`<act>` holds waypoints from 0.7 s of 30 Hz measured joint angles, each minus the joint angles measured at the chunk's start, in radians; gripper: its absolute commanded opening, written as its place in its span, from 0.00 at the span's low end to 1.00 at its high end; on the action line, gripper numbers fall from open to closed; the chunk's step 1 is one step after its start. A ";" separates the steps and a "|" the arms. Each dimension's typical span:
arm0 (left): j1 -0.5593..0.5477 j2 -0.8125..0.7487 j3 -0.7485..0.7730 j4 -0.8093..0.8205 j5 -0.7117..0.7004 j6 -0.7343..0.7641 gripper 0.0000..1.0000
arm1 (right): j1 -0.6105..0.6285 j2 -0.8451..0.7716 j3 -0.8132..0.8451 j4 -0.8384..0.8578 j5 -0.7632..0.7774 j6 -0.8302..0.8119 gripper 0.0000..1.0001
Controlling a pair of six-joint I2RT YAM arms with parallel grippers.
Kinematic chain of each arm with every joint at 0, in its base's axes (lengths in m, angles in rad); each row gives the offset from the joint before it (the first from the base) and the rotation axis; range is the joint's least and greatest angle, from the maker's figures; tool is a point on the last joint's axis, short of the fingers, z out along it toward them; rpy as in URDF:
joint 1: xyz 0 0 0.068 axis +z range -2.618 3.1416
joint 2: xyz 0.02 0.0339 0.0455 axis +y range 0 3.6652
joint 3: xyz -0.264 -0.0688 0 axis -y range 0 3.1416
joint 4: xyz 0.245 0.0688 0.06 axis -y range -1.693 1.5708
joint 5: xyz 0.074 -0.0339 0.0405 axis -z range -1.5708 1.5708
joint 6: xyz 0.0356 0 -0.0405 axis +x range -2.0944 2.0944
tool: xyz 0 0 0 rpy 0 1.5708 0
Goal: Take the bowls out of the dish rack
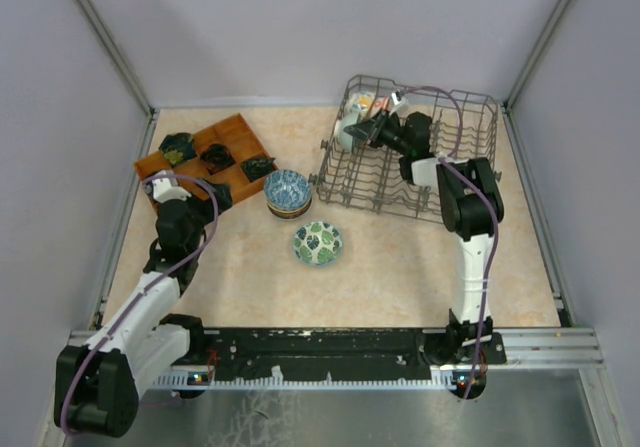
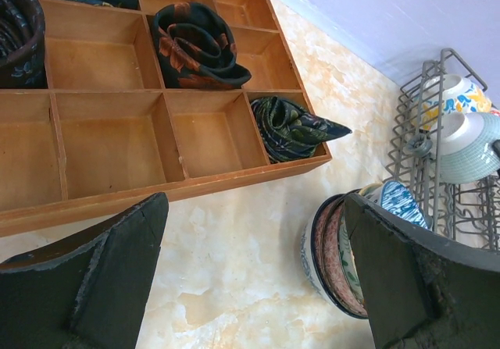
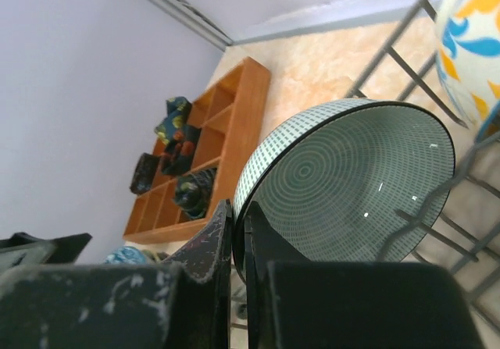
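Observation:
The grey wire dish rack point(image 1: 470, 117) stands at the back right. At its left end a pale teal bowl point(image 3: 359, 185) stands on edge, and my right gripper point(image 3: 238, 216) is shut on its rim, one finger inside and one outside. Behind it an orange-blue bowl point(image 3: 473, 44) and a red-orange one stand among the tines. A stack of bowls point(image 1: 288, 192) with a blue-white one on top sits on the table, and a green leaf bowl point(image 1: 318, 242) lies nearer me. My left gripper point(image 2: 254, 208) hangs open over the front edge of the wooden tray, left of the stack point(image 2: 336, 255), holding nothing.
A brown wooden compartment tray point(image 1: 235, 132) lies at the back left, with dark rolled cloths point(image 2: 199, 44) in some compartments. Grey walls close the table on three sides. The rack's upright tines point(image 2: 406, 138) surround the three bowls in it.

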 measured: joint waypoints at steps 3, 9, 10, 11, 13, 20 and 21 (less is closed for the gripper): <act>0.000 -0.013 0.000 -0.001 0.000 0.000 0.99 | 0.000 -0.046 -0.022 0.024 -0.012 0.015 0.00; 0.000 -0.035 0.000 -0.007 0.000 0.000 0.99 | -0.001 -0.129 -0.031 0.092 -0.032 0.045 0.00; 0.000 -0.038 0.000 -0.008 0.000 0.000 0.99 | -0.001 -0.143 -0.038 0.104 -0.034 0.048 0.00; 0.000 -0.042 0.000 -0.011 0.000 0.000 0.99 | -0.001 -0.160 -0.047 0.109 -0.035 0.052 0.00; 0.000 -0.050 0.000 -0.021 0.000 0.000 0.99 | 0.001 -0.198 -0.079 0.110 -0.040 0.051 0.00; 0.000 -0.080 0.005 -0.067 0.005 0.000 0.99 | 0.089 -0.425 -0.161 -0.196 0.037 -0.181 0.00; 0.000 -0.084 0.010 -0.082 0.005 0.001 0.99 | 0.126 -0.476 -0.163 -0.290 0.080 -0.246 0.00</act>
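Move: The right hand already grips the rim of the pale-green bowl, still down among the rack's wires. The leaf-pattern bowl on the open table lies roughly 27 cm back from this hand, 8 cm left and 12 cm lower; the stacked bowls are about 16 cm back and 16 cm left. Still in the rack, the yellow bowl stands some 16 cm ahead and 4 cm right. From the left hand the leaf-pattern bowl is about 24 cm right, 6 cm back and 14 cm lower. With the pale-green bowl's rim still pinched between shut fingers, the right hand draws it upward out of the wires, about 12 cm in all, the fingers tipping up roughly 10 degrees. It rises steeply at first, then pulls back with growing speed, some 9 cm, veering slightly left at the last, towards the near side where the leaf-pattern bowl sits. ##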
